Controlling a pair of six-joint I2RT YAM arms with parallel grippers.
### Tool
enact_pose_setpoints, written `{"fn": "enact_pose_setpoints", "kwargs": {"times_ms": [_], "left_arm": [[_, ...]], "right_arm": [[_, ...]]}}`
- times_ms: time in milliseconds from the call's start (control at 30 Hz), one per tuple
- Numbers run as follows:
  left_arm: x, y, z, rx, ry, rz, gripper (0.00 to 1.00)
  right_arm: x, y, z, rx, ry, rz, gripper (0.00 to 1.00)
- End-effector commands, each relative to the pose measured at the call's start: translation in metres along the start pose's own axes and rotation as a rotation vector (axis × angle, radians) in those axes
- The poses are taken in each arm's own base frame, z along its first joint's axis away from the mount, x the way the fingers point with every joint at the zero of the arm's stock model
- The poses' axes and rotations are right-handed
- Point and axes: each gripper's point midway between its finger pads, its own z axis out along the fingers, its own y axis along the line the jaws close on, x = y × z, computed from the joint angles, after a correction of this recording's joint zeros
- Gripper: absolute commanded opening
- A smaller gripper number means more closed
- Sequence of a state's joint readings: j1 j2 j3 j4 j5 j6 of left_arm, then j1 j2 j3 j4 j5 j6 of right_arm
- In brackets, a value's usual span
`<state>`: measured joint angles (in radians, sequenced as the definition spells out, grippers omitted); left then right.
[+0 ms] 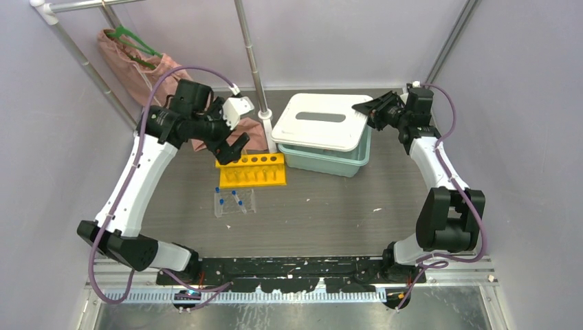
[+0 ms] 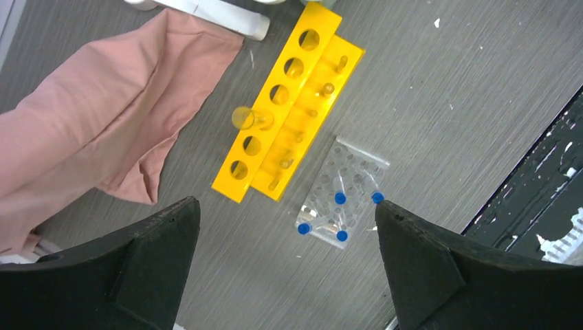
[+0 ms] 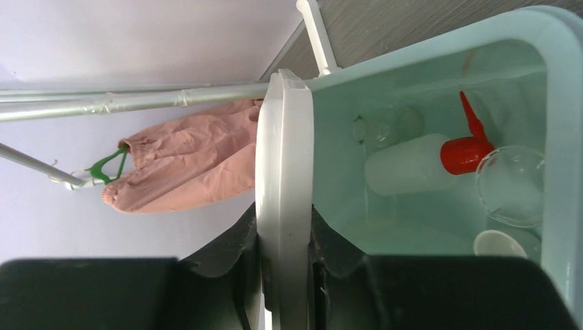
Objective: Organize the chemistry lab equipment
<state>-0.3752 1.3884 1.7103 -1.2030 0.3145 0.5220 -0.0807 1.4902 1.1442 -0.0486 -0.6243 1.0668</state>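
My right gripper (image 3: 283, 227) is shut on the edge of the white lid (image 3: 282, 151), holding it tilted up over the teal bin (image 3: 558, 103). Inside the bin lie a white squeeze bottle (image 3: 409, 165) with a red nozzle, clear beakers (image 3: 512, 185) and a tiny white cup (image 3: 500, 244). My left gripper (image 2: 285, 205) hangs open above the table with nothing between its fingers. Below it stand the yellow tube rack (image 2: 285, 110), which holds one clear tube (image 2: 249, 118), and the clear well tray (image 2: 342, 196) with several blue-capped tubes (image 2: 340, 198) lying on it.
A pink cloth garment (image 1: 165, 72) on a green hanger (image 1: 134, 38) hangs at the back left and drapes onto the table beside the rack. A metal pole (image 1: 251, 55) stands between rack and bin (image 1: 323, 159). Walls close in on both sides.
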Motion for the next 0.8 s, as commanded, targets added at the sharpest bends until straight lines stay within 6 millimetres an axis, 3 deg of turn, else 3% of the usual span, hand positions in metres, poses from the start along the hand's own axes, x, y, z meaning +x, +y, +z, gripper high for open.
{"fn": "enact_pose_setpoints", "kwargs": {"times_ms": [0, 133, 233, 467, 667, 767], "left_arm": [[-0.021, 0.006, 0.013, -0.020, -0.066, -0.012, 0.98], [-0.030, 0.014, 0.025, -0.055, -0.091, -0.026, 0.97], [-0.037, 0.013, 0.032, -0.040, -0.106, -0.045, 0.97], [-0.025, 0.008, 0.038, -0.015, -0.054, -0.059, 0.97], [-0.025, 0.009, 0.035, -0.011, -0.026, -0.069, 0.98], [-0.029, 0.016, 0.044, -0.006, 0.010, -0.101, 0.96]], "right_arm": [[-0.002, -0.015, 0.000, 0.072, -0.007, -0.093, 0.07], [-0.006, -0.037, -0.003, 0.205, -0.013, -0.117, 0.37], [-0.011, -0.052, -0.010, 0.319, -0.022, -0.134, 0.49], [-0.030, -0.064, -0.035, 0.508, -0.103, -0.209, 0.56], [-0.048, -0.055, -0.064, 0.642, -0.190, -0.333, 0.61], [-0.047, -0.053, -0.066, 0.656, -0.187, -0.355, 0.63]]}}
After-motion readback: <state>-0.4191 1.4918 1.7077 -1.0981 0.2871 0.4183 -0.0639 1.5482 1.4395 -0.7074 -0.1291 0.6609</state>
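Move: The right hand grips the white lid by its right edge, the lid's middle about 12 cm to its left, 3 cm back and 2 cm below. The green box meant for it is centred some 11 cm left, 1 cm ahead and 18 cm below; the yellow rack lies roughly 38 cm left and 6 cm back. From the open left hand, the box is about 31 cm right, 16 cm ahead and 23 cm below. Right hand sinks about 6 cm, opening to release the lid, then draws 8 cm right; left hand nears box. ##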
